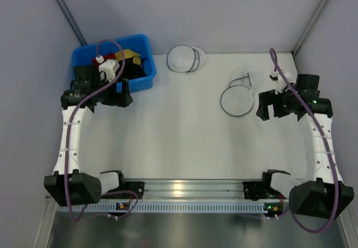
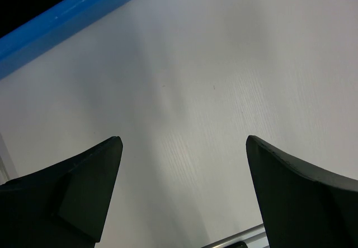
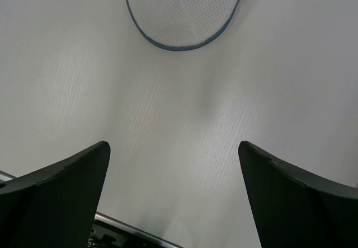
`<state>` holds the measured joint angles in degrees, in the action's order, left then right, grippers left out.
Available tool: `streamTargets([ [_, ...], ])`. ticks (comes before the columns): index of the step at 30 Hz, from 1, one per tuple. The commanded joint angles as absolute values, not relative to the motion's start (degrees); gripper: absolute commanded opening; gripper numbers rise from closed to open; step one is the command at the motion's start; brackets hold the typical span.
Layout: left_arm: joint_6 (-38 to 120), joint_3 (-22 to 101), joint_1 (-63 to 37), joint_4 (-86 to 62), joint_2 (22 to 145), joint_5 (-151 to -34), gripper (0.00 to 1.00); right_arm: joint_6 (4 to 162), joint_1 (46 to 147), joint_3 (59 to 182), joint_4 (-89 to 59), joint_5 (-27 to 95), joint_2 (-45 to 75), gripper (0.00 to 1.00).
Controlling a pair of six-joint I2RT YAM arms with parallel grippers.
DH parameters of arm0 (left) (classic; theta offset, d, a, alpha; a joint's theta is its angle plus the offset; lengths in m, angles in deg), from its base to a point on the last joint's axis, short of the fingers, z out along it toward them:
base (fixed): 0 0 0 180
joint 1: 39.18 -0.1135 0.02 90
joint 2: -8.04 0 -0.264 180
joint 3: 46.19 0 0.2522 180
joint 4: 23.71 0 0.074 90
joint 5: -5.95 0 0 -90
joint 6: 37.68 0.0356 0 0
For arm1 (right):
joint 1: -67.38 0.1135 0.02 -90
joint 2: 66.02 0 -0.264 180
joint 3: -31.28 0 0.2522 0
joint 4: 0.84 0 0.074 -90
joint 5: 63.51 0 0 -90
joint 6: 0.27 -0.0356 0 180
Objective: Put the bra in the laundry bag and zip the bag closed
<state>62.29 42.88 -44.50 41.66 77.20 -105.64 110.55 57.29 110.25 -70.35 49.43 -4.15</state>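
The bra shows only as a black patch of fabric inside the blue bin, partly hidden by my left wrist. The laundry bag lies open on the table at the right as two see-through mesh rounds with dark rims. One round also shows at the top of the right wrist view. My left gripper is open and empty just in front of the bin, over bare table. My right gripper is open and empty just right of the bag.
The bin also holds a red garment and a yellow-and-black garment; its blue rim shows in the left wrist view. A whiter round mesh case with a dark band lies at the back centre. Grey walls enclose the table.
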Motion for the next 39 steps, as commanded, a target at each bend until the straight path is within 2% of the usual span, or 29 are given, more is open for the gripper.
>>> streamTargets([
  [1, 61.64, 45.44, -44.72, 41.99, 77.55, -107.69, 0.98, 108.11, 62.79, 110.25, -63.76, 46.10, -1.78, 0.99],
  [5, 60.40, 47.46, -44.63, 42.69, 79.22, -109.88, 0.98, 106.43, 68.85, 112.00, -59.26, 40.31, 3.75, 0.97],
  [6, 59.79, 47.73, -44.72, 42.61, 79.58, -110.33, 0.98, 106.26, 71.66, 113.23, -58.73, 39.33, 6.64, 0.90],
  [8, 58.91, 48.52, -44.72, 42.61, 80.72, -110.94, 0.98, 106.17, 74.39, 114.55, -56.98, 37.05, 9.73, 0.84],
  [9, 58.21, 48.78, -44.72, 42.61, 80.98, -111.12, 0.98, 106.17, 77.19, 115.52, -56.10, 35.99, 12.61, 0.75],
  [11, 57.42, 49.57, -44.72, 42.61, 81.60, -111.21, 0.98, 106.26, 80.02, 116.66, -54.26, 32.84, 16.92, 0.67],
  [12, 57.07, 49.66, -44.72, 42.69, 81.95, -111.30, 0.98, 106.08, 82.38, 117.89, -53.63, 32.04, 18.43, 0.58],
  [17, 56.27, 50.28, -44.63, 42.61, 82.57, -110.69, 0.98, 105.20, 87.50, 122.55, -52.57, 29.57, 29.49, 0.47],
  [28, 55.04, 50.02, -44.72, 42.61, 82.92, -109.46, 0.98, 103.71, 89.09, 132.04, -50.29, 24.91, 44.98, 0.46],
  [37, 56.27, 49.58, -44.63, 42.61, 82.13, -106.64, 0.98, 103.97, 89.09, 132.23, -51.52, 31.32, 52.54, 0.45],
  [39, 56.45, 49.49, -44.63, 42.61, 82.13, -106.47, 0.98, 104.41, 89.09, 131.44, -51.87, 33.25, 53.51, 0.40],
])
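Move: The near laundry bag lies flat on the table, its dark-rimmed mesh circle about 16 cm ahead of the right hand, 8 cm to its left and 19 cm below. The bag's dark-edged flap is some 8 cm beyond the circle's middle, and the far laundry bag lies about 18 cm farther out and 20 cm to the left of the circle. From the left hand the near bag is roughly 11 cm ahead, 41 cm to the right and 23 cm down. The empty right hand swoops down about 18 cm while reaching some 15 cm forward and 14 cm left, doing nearly all of its leftward travel first, then going forward and down, and finishing almost straight down over the left edge of the near laundry bag's circle. On the way its fingers narrow from wide open to a bit under half open, and the wrist tips about 15 degrees farther down, rolls its left side down and turns some 15 degrees counter-clockwise, so that one fingertip comes to the dark rim and the other over the mesh just inside, seemingly touching but not yet pinching. ##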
